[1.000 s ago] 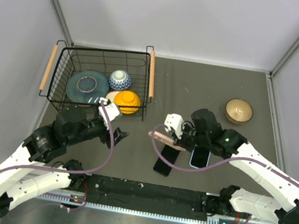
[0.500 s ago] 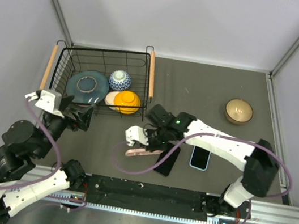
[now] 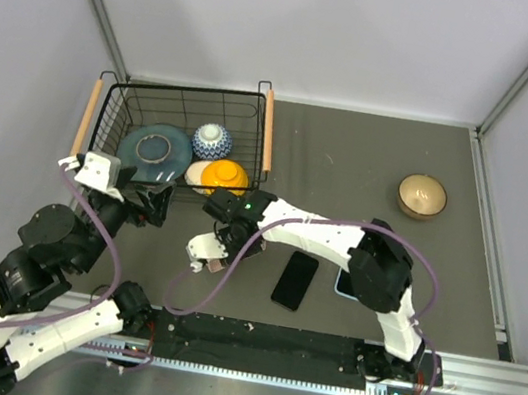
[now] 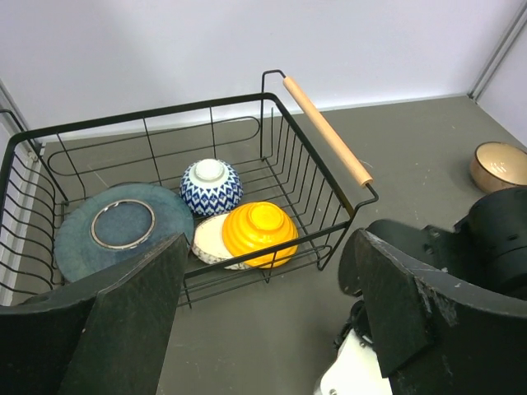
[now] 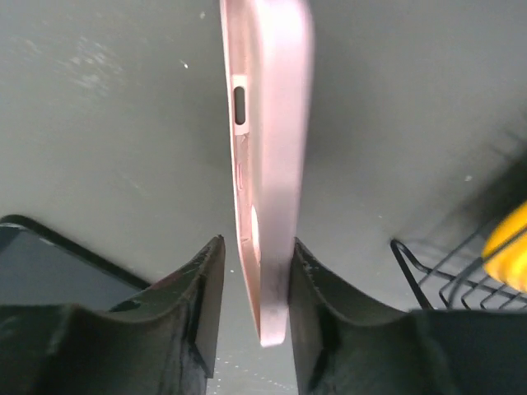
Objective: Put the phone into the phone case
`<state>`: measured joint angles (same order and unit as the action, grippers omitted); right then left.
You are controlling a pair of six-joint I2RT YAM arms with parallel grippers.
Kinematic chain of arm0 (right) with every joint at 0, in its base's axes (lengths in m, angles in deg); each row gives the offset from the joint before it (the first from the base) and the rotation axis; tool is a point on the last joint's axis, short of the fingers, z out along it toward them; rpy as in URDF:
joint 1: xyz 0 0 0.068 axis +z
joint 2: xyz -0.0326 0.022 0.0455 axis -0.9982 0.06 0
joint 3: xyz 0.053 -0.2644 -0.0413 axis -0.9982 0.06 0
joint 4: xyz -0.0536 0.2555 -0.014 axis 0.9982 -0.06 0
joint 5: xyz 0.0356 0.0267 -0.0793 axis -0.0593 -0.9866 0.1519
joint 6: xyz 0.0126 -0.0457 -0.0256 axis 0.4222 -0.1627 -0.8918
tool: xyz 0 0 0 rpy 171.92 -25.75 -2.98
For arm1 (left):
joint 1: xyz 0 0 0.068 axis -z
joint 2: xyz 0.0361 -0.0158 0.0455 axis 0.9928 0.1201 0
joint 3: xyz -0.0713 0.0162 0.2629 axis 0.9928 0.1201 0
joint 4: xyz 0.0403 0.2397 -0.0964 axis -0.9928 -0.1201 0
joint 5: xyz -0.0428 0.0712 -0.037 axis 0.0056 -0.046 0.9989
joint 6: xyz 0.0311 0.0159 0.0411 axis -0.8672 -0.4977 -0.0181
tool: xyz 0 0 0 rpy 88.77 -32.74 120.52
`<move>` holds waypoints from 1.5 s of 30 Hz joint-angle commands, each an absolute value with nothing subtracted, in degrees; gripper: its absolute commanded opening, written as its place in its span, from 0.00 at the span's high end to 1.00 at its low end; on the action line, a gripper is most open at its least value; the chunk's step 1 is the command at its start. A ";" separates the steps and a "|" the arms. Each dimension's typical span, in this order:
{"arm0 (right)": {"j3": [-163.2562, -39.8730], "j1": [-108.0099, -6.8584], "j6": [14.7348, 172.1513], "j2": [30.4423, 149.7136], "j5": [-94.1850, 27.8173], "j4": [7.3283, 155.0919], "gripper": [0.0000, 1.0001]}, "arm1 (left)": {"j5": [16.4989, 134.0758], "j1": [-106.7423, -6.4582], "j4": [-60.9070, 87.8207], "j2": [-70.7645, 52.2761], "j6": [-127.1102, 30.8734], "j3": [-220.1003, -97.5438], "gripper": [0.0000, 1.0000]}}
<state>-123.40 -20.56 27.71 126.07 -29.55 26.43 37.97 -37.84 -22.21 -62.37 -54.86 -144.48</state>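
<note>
The pink phone case (image 5: pixel 272 123) stands on its long edge on the table between my right gripper's (image 5: pixel 254 247) fingers. It rests against the right finger (image 5: pixel 317 288), with a clear gap to the left finger (image 5: pixel 202 288), so the jaws are open around it. From above, that gripper (image 3: pixel 217 256) sits left of centre, with only a sliver of the case (image 3: pixel 216 267) showing. The phone (image 3: pixel 295 280) lies screen up to its right; a dark corner of the phone (image 5: pixel 33 263) shows in the right wrist view. My left gripper (image 4: pixel 272 329) hangs wide open and empty before the basket.
A black wire basket (image 3: pixel 190 92) with wooden handles holds a blue plate, a patterned bowl and an orange bowl (image 4: pixel 259 233). A tan bowl (image 3: pixel 422 195) sits at the far right. A light-blue-rimmed slab (image 3: pixel 340 283) lies mostly under the right arm.
My right arm swung left with the case, from the table's middle toward the basket, and its jaws have loosened. My left arm drew back to the left.
</note>
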 commanded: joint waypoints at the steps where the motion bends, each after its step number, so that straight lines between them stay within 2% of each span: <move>1: -124.37 -20.12 24.84 129.41 -25.81 27.21 0.61 | 38.20 -37.92 -19.76 -60.57 -54.60 -143.87 0.12; 7: -120.77 -20.03 24.31 125.64 -24.66 35.65 0.49 | 38.02 -38.01 -19.41 -59.60 -55.30 -143.78 0.12; 9: -119.19 -19.85 25.45 122.74 -24.58 38.99 0.40 | 37.93 -38.01 -19.50 -59.34 -55.57 -143.78 0.12; 11: -116.56 -19.94 25.72 119.24 -24.40 43.45 0.36 | 37.76 -38.01 -19.58 -58.90 -55.66 -143.78 0.12; 16: -112.95 -19.94 25.72 115.35 -23.61 47.35 0.32 | 38.55 -38.01 -19.58 -58.20 -55.13 -143.69 0.12; 22: -107.78 -19.94 34.84 107.28 -27.65 50.68 0.32 | 38.99 -38.01 -20.46 -57.75 -56.97 -142.38 0.12; 24: -103.56 -19.85 42.74 103.32 -28.44 54.98 0.32 | 39.43 -38.01 -20.64 -57.84 -57.85 -141.24 0.12; 28: -87.24 -19.94 59.86 89.28 -25.73 74.36 0.32 | 41.97 -37.92 -22.48 -57.75 -56.98 -141.15 0.13; 30: -83.78 -19.94 75.93 85.92 -15.12 78.19 0.32 | 43.20 -38.01 -22.66 -57.84 -56.80 -140.44 0.13; 32: -81.31 -19.94 93.11 82.75 -4.77 75.41 0.32 | 45.57 -37.92 -22.66 -57.76 -56.80 -139.31 0.14; 34: -82.00 -20.03 107.02 81.78 -1.39 69.36 0.30 | 47.07 -38.01 -22.31 -57.23 -56.54 -138.16 0.15; 41: -78.23 -20.03 138.72 79.58 9.15 54.14 0.30 | 52.87 -38.01 -19.33 -56.52 -52.32 -133.25 0.16; 43: -77.26 -20.03 145.56 80.10 10.57 51.84 0.24 | 52.96 -38.01 -18.27 -56.88 -51.70 -131.49 0.16; 45: -77.52 -20.03 148.84 82.02 11.28 49.48 0.09 | 53.14 -37.92 -18.00 -56.70 -51.26 -130.43 0.15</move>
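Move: My right hand holds the pink phone case by its right end, tilted up on edge. The table spot it goes to is about 4 cm to the left, 1 cm back and 5 cm below. The black phone lies some 11 cm right and 7 cm back, the light-blue case 25 cm right and 2 cm back, and the yellow bowl 10 cm left and 15 cm ahead. From my left hand that spot is about 14 cm right, 1 cm ahead and 34 cm down. I finish opening my right fingers around the pink case as the hand sinks about 3 cm and edges forward. Then I lift clear, swing some 10 cm to the right while spinning roughly 100 degrees clockwise, and start sinking again over the far end of the black phone, fingers wide. Meanwhile my open left hand comes down and to the right towards the pink case, tipping its fingers down a little. ##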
